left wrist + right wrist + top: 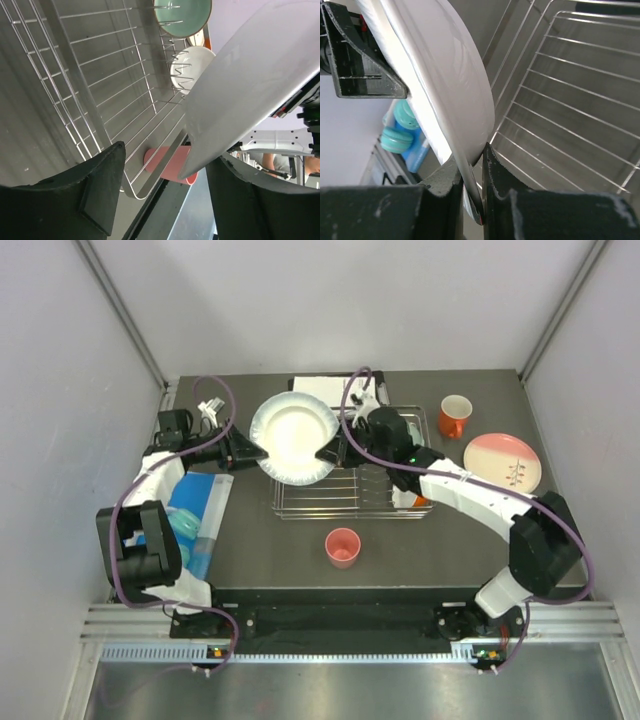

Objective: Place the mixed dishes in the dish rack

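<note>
The white plate [295, 437] hangs nearly flat above the left end of the dish rack [350, 495]. My right gripper [330, 453] is shut on its right rim; in the right wrist view the fingers [472, 165] pinch the plate [440, 65]. My left gripper [250, 450] stands open around the opposite rim, and the plate's edge [250, 85] lies near one finger with a wide gap to the other. A mint-green bowl [182, 17] and a white-inside bowl [192, 62] sit in the rack [100, 75]. The pink cup [342, 546], orange mug [455, 416] and pink plate [503, 462] are on the table.
A blue sheet [200, 505] with teal rounded pieces [400, 130] lies at the left beside the left arm. White printed paper [325, 388] sits behind the rack. The pink cup stands just in front of the rack's near edge.
</note>
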Available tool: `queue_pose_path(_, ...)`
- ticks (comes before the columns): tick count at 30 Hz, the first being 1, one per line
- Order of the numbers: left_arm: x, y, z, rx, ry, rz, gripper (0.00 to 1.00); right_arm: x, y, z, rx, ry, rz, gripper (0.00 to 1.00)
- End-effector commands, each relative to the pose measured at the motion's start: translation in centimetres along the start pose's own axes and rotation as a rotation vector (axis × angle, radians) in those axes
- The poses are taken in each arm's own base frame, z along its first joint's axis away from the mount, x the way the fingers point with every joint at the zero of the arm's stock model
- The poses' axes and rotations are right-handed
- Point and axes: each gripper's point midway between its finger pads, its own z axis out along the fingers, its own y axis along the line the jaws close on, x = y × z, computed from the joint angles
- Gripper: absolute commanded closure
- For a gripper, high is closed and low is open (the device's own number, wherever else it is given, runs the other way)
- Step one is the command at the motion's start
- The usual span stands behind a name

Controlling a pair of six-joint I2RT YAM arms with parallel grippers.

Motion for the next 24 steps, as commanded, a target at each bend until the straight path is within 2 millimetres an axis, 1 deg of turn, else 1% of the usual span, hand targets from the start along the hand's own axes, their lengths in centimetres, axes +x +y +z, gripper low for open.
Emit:
queue_pose_path(1, -0.9, -1.2, -0.5, -0.001, 0.002, 0.076, 0.28, -10.9, 7.5, -4.6, -0.141, -0.298, -0.206, 1.0)
queue_pose_path(2, -1.3, -1.4, -0.9, 0.006, -0.005, 0.076, 0.26, -11.2, 6.5, -5.0, -0.083, -0.294, -0.263, 1.0)
queue_pose_path(3, -2.1, -2.2, -1.3, 0.013, -0.019, 0.093, 0.24, -11.7, 6.3, -5.4, -0.051, -0.302, -0.301, 1.0)
queue_pose_path(4, -2.7, -2.4, -2.1, 0.014, -0.038, 0.086, 0.15, -12.8, 5.6, -6.2, 0.029, -0.314, -0.386, 1.0)
queue_pose_path(5, -3.5, -3.2, -2.6, 0.031, -0.05, 0.102, 0.12, -13.5, 5.2, -6.8, 0.07, -0.326, -0.428, 1.0)
queue_pose_path(6, -4.0, -3.4, -3.2, 0.034, -0.062, 0.104, 0.11, -14.1, 5.0, -7.4, 0.104, -0.336, -0.474, 1.0)
queue_pose_path(7, -4.6, -3.4, -4.1, 0.027, -0.084, 0.095, 0.09, -15.2, 4.5, -8.5, 0.169, -0.354, -0.56, 1.0)
queue_pose_path(8, -5.1, -3.7, -4.6, 0.03, -0.099, 0.108, 0.08, -16.3, 3.6, -9.2, 0.239, -0.38, -0.589, 1.0)
queue_pose_path(9, -5.4, -3.7, -5.2, 0.033, -0.111, 0.115, 0.08, -16.9, 3.4, -9.8, 0.265, -0.389, -0.619, 1.0)
queue_pose_path(10, -5.8, -3.3, -6.0, 0.022, -0.135, 0.112, 0.08, -17.7, 2.6, -10.5, 0.329, -0.384, -0.695, 1.0)
queue_pose_path(12, -6.1, -2.9, -6.8, 0.014, -0.155, 0.108, 0.07, -18.5, 1.7, -11.3, 0.409, -0.371, -0.759, 1.0)
queue_pose_path(13, -6.3, -2.5, -7.5, 0.008, -0.172, 0.098, 0.07, -19.0, 0.7, -11.9, 0.489, -0.348, -0.825, 1.0)
queue_pose_path(15, -6.3, -1.7, -7.9, 0.001, -0.18, 0.071, 0.07, -19.6, -0.3, -12.7, 0.576, -0.335, -0.889, 1.0)
queue_pose_path(16, -6.2, -1.5, -7.9, -0.005, -0.178, 0.061, 0.07, -20.0, -0.9, -13.6, 0.647, -0.33, -0.963, 1.0)
queue_pose_path(18, -5.8, -1.3, -7.6, -0.011, -0.175, 0.061, 0.07, -20.4, -1.2, -14.6, 0.707, -0.334, -1.037, 1.0)
queue_pose_path(19, -5.6, -1.1, -7.3, -0.022, -0.173, 0.062, 0.07, -20.6, -1.5, -15.4, 0.756, -0.337, -1.106, 1.0)
queue_pose_path(21, -5.1, -1.1, -6.5, -0.032, -0.159, 0.078, 0.07, -20.8, -1.7, -16.0, 0.798, -0.336, -1.169, 1.0)
queue_pose_path(22, -4.9, -0.8, -6.1, -0.049, -0.152, 0.077, 0.07, -20.9, -2.1, -16.4, 0.835, -0.317, -1.241, 1.0)
queue_pose_path(24, -4.5, -1.1, -4.9, -0.053, -0.123, 0.095, 0.07, -20.8, -2.2, -16.5, 0.858, -0.297, -1.325, 1.0)
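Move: From the right hand, which already grips the white plate's rim, the dish rack's middle lies some 8 cm to the right, 2 cm ahead and 17 below. Of the things already in the rack, the green bowl is about 22 cm right and 9 ahead, the white bowl 22 right and 4 back; the pink cup stands 5 cm right and 20 back. For the left hand the rack's middle is roughly 23 cm right, 3 ahead and 14 below. Carrying the plate alone, the right hand sweeps some 16 cm right, with about 10 cm of rise and 7 cm forward, over the rack towards its green-bowl end. On the way the wrist rolls strongly, 70 degrees or more, its fingers keeping their pinch on the rim. The left hand opens wider from part-open and backs off leftward about 8 cm while rising, easing slightly back at the end. ##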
